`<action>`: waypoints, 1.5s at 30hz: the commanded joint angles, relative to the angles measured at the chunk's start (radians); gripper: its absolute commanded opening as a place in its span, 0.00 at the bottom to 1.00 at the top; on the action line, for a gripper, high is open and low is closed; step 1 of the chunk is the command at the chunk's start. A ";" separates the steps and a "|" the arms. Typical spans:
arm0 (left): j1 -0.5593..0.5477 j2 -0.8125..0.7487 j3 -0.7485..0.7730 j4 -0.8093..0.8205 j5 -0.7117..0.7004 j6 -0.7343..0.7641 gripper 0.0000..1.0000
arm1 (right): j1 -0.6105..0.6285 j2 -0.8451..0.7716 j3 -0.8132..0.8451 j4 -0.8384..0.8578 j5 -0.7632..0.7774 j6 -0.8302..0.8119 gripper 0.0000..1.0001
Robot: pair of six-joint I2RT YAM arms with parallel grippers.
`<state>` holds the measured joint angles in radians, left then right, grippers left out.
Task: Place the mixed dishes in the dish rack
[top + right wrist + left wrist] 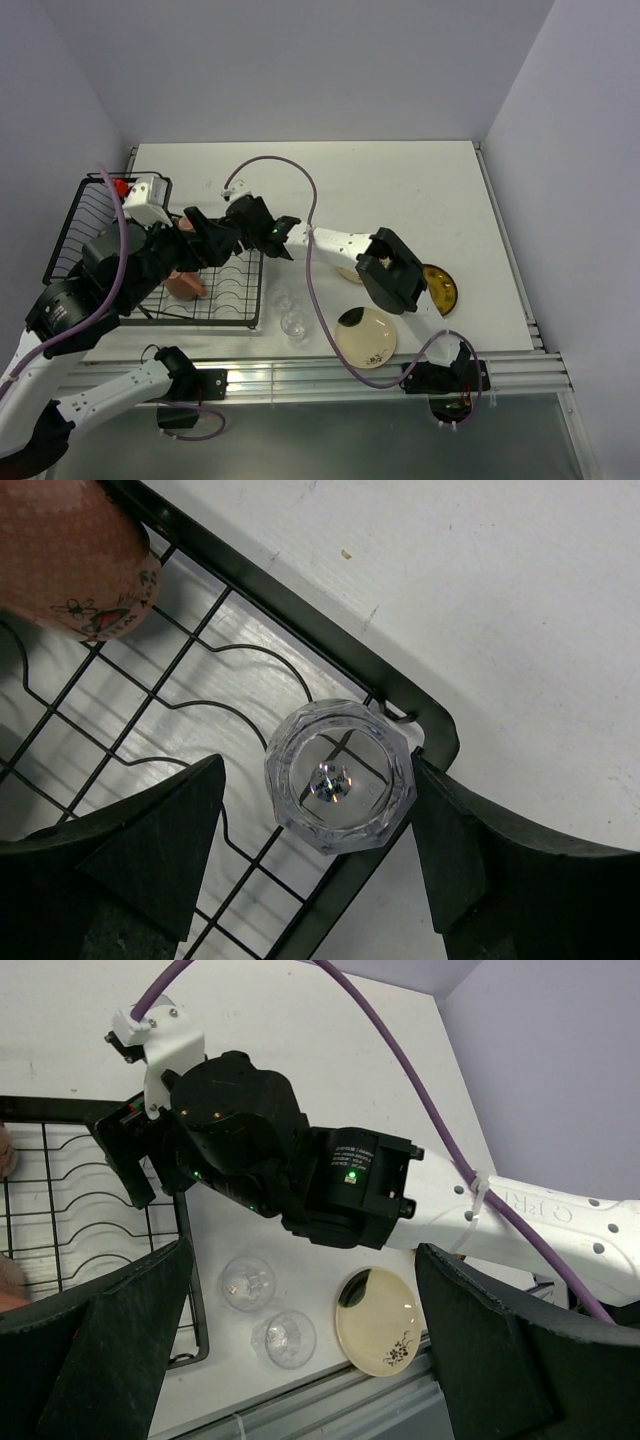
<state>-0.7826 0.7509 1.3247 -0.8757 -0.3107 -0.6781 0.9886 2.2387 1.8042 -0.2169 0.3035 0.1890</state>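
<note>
The black wire dish rack stands at the table's left. A small clear glass stands upside down on the rack grid at its corner. My right gripper is open around it, the left finger clear of the glass and the right finger at its rim. A pink mug sits in the rack nearby. My left gripper hangs open and empty above the rack's edge. Two clear glasses and a cream floral plate lie on the table.
A yellow-and-dark ornate plate lies right of the right arm's elbow. Another cream plate shows partly under that arm. Both arms cross above the rack's right end. The table's front rail runs close to the floral plate.
</note>
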 commanded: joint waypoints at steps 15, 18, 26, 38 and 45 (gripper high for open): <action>-0.004 0.169 -0.036 -0.008 0.272 0.072 0.97 | -0.301 -0.634 -0.316 -0.306 -0.009 0.429 0.82; -0.004 0.235 -0.070 0.029 0.349 0.086 0.98 | -0.419 -0.809 -0.445 -0.400 -0.027 0.422 0.82; 0.002 0.438 -0.094 0.011 0.407 0.143 0.84 | -0.547 -1.293 -0.752 -0.539 -0.104 0.415 0.82; -0.007 0.605 -0.166 0.099 0.464 0.008 0.66 | -0.547 -1.530 -0.842 -0.673 -0.075 0.441 0.82; -0.055 0.703 -0.150 0.104 0.394 -0.023 0.65 | -0.547 -1.510 -0.793 -0.679 -0.064 0.422 0.82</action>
<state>-0.8124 1.4265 1.1568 -0.8005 0.1234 -0.6712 0.4461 0.7227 0.9642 -0.8902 0.2173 0.6193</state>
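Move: Some 33 cm below the left hand, two clear glasses stand on the table: the near glass about 10 cm right and 4 cm back, the far glass 8 cm right and 2 cm ahead. From the right hand, the racked glass sits right between the open fingers, a bit lower; the yellow-brown plate lies roughly 43 cm right, 12 cm back and 8 cm lower, and at that height the black-patched plate is 29 cm right, 24 cm back. Up and away to the right, the open right hand comes free of the racked glass, sweeps about 39 cm right, then draws back to above the yellow-brown plate, turning clockwise. Meanwhile the left hand plunges some 23 cm down and about half that to the right, towards the two glasses, swinging its fingers steeply downward and narrowing them partway, still above the rims and empty. ##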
